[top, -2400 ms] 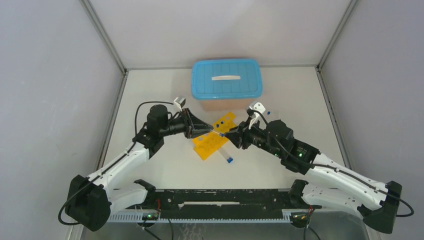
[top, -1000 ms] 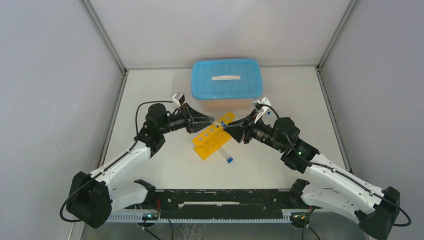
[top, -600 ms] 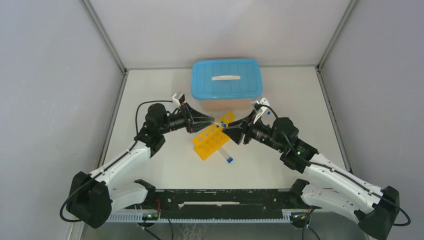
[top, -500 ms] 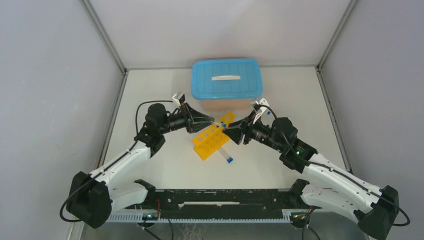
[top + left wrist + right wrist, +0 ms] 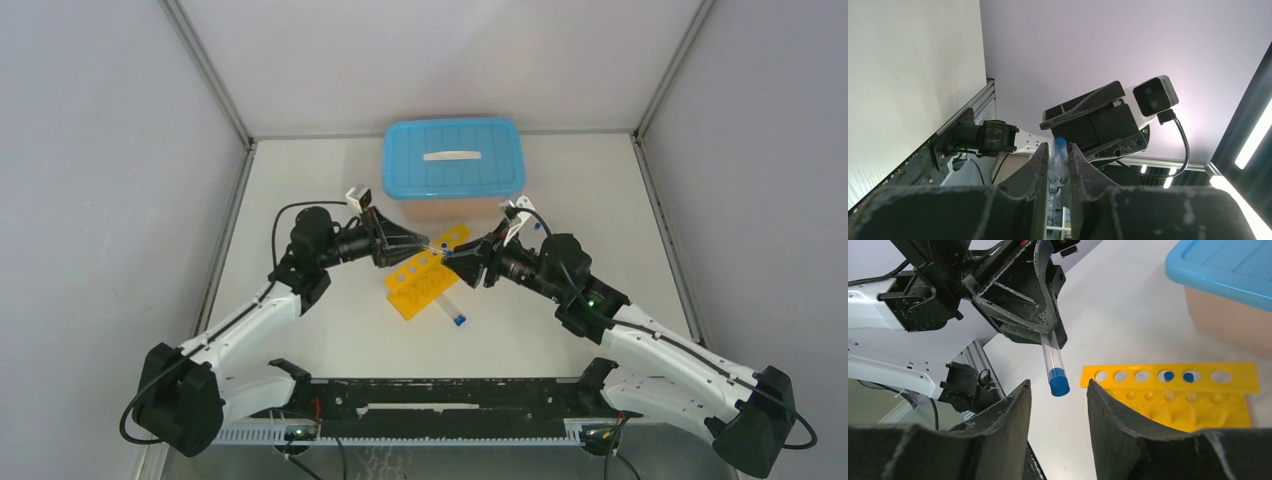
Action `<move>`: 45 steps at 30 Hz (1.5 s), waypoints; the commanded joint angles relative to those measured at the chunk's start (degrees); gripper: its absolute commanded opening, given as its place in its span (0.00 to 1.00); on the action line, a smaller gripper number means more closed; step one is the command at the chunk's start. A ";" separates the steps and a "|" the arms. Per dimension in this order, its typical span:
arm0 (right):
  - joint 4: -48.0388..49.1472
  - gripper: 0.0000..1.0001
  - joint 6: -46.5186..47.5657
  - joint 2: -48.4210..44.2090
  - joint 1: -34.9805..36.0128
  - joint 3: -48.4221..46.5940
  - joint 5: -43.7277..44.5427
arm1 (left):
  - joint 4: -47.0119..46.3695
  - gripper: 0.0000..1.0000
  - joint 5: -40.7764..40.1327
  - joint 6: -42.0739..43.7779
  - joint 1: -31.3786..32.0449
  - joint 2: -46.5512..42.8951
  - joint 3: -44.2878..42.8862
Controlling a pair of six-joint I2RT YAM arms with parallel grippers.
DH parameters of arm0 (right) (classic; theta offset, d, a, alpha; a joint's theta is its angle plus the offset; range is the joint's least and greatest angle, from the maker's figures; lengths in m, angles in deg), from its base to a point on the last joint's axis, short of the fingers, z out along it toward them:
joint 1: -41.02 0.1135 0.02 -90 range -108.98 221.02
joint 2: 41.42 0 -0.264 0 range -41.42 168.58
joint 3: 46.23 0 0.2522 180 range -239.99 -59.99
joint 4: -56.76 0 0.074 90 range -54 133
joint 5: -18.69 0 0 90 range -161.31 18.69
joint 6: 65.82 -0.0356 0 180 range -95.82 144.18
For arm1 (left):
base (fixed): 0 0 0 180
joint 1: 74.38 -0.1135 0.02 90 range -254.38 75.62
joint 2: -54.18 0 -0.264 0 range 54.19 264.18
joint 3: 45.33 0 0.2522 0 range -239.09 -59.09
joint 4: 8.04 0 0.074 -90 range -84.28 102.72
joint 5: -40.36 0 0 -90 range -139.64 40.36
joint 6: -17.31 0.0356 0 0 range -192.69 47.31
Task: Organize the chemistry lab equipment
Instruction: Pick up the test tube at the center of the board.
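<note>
My left gripper point(image 5: 428, 246) point(image 5: 1057, 150) is shut on a clear blue-capped tube point(image 5: 1058, 162) point(image 5: 1054, 360) and holds it level above the table, cap end toward the right arm. My right gripper point(image 5: 453, 257) point(image 5: 1058, 385) is open. Its fingers stand on either side of the blue cap point(image 5: 1059, 381), apart from it. Below lies the yellow rack point(image 5: 425, 278) point(image 5: 1173, 395) with round holes; two blue-capped tubes point(image 5: 1169, 375) point(image 5: 1188, 377) sit in neighbouring holes. Another tube point(image 5: 453, 311) lies on the table in front of the rack.
A box with a blue lid point(image 5: 453, 158) point(image 5: 1228, 270) stands behind the rack at the back of the white table point(image 5: 330, 180). Grey walls close in the left, right and far sides. A black rail point(image 5: 440, 395) runs along the near edge between the arm bases.
My right gripper has opened wider and edged left until its fingers flank the cap of the tube. The left gripper has risen a little with the tube in it.
</note>
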 commanded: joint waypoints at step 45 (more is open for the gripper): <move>8.02 0.31 -3.14 2.77 -2.16 -0.37 -4.05 | -6.28 0.20 2.11 -2.22 0.91 2.37 -3.91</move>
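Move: The left gripper already holds the test tube about level, and its blue cap lies some 2 cm left and 1 cm ahead of the right hand, at its height. From the left hand the cap is about 4 cm right and 1 cm back. Seen from the right hand, the yellow rack is some 6 cm ahead, 3 cm left and 23 cm below; the loose tube on the table lies about 4 cm back, 1 cm right and 26 cm below. The right hand eases about 1 cm forward and left onto the blue cap, fingers narrowing without fully shutting. ##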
